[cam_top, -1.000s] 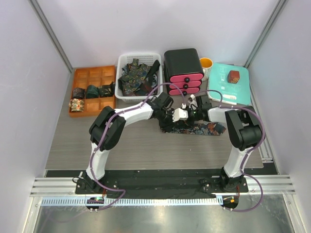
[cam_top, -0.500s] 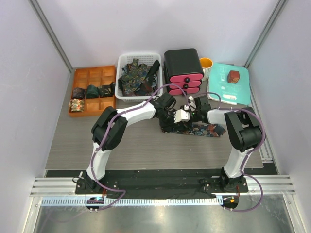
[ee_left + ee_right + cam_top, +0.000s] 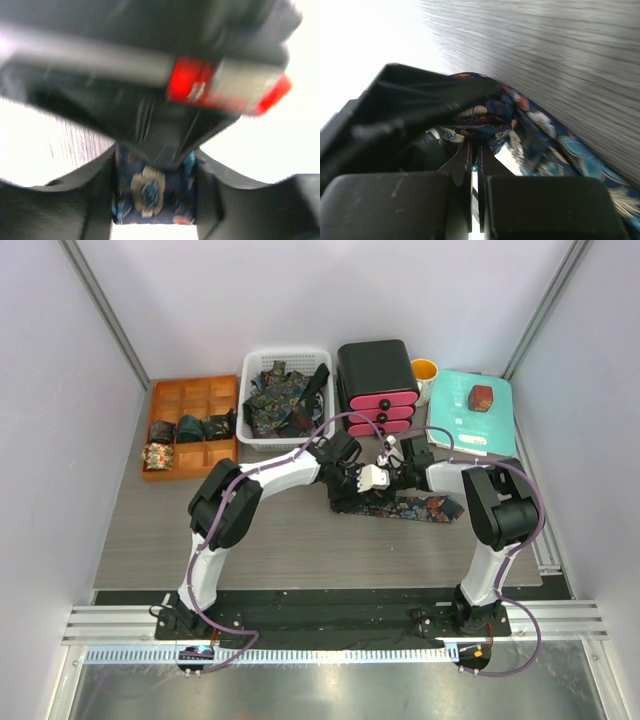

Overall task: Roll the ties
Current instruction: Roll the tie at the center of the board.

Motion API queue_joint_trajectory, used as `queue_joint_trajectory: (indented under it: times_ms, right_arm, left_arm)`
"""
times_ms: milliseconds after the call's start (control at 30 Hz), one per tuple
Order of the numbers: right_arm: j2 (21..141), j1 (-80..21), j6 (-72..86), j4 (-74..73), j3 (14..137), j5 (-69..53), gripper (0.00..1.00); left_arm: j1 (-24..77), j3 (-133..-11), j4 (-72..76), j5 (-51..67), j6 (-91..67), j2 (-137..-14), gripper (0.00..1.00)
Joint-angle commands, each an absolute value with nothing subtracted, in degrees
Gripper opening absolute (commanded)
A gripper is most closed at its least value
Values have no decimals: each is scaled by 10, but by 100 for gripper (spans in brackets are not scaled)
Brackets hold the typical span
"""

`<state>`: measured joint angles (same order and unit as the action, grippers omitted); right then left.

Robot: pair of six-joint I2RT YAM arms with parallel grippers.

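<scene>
One dark paisley tie [image 3: 420, 508] lies on the table's middle, its loose tail running right. Both grippers meet over its left, bunched end. In the left wrist view the tie [image 3: 147, 187] fills the gap between my left gripper's [image 3: 154, 197] fingers, touching both. My left gripper [image 3: 351, 485] reaches it from the left and my right gripper [image 3: 384, 478] from the right. My right gripper [image 3: 476, 149] is shut, its tips pinching a fold of the tie [image 3: 555, 150]. Rolled ties [image 3: 190, 427] sit in the orange tray [image 3: 185, 390].
A white basket [image 3: 250, 365] of loose ties stands behind the arms, with a black and pink drawer unit [image 3: 377, 380] beside it. A yellow cup [image 3: 425, 370] and a teal book [image 3: 470, 425] carrying a small red-brown box [image 3: 482, 397] are at the back right.
The left gripper has opened a little wider, the right gripper has edged left to meet it, and the tie's bunched end has been pulled a little tighter.
</scene>
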<state>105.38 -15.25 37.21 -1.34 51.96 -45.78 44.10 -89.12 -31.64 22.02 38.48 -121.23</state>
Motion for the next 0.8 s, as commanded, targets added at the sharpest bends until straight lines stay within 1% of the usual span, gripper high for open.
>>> queue_joint_trajectory:
  times_ms: [0,100,167,300,467,567,767]
  right_arm:
    - [1071,-133,312,-95,503,-367,1]
    - [1072,-130,305,-101,500,-360,1]
    - [1074,-127,296,-107,499,-356,1]
    - [1079,-125,277,-122,500,-343,1]
    - [1092,-122,244,-145,503,-328,1]
    - [1103,-122,236,-147,509,-323,1]
    - [1115,-123,231,-148,520,-328,1]
  left_arm:
    - [418,-870,-348,229,372,-1194,63]
    - [401,-867,-328,265,358,-1177,70]
    - [385,-864,-318,296,347,-1159,73]
    - [366,-822,-259,337,335,-1127,81]
    - [363,-790,-220,381,343,-1111,87]
    - [364,-779,-194,400,355,-1116,90]
    - [379,-735,-136,417,446,-1108,91]
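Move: The tie's half-made roll sits between the left fingers, about 1 cm right of that hand point. It lies some 5 cm left of the right hand and 1 cm below it; the right fingers are shut on the cloth beside it. The flat tail's middle is about 10 cm right of the right hand, 2 cm back and 3 cm below. The black drawer box stands roughly 22 cm ahead of the right hand, straight out. The left fingers let go of the roll, spreading almost fully as that hand draws off to the left about 3.5 cm while rising, then eases partway back right; its fingers tilt some 15 degrees flatter, towards the right. Meanwhile the right hand keeps its shut pinch beside the roll and draws the cloth about 3 cm right and down towards the board, slightly back. ##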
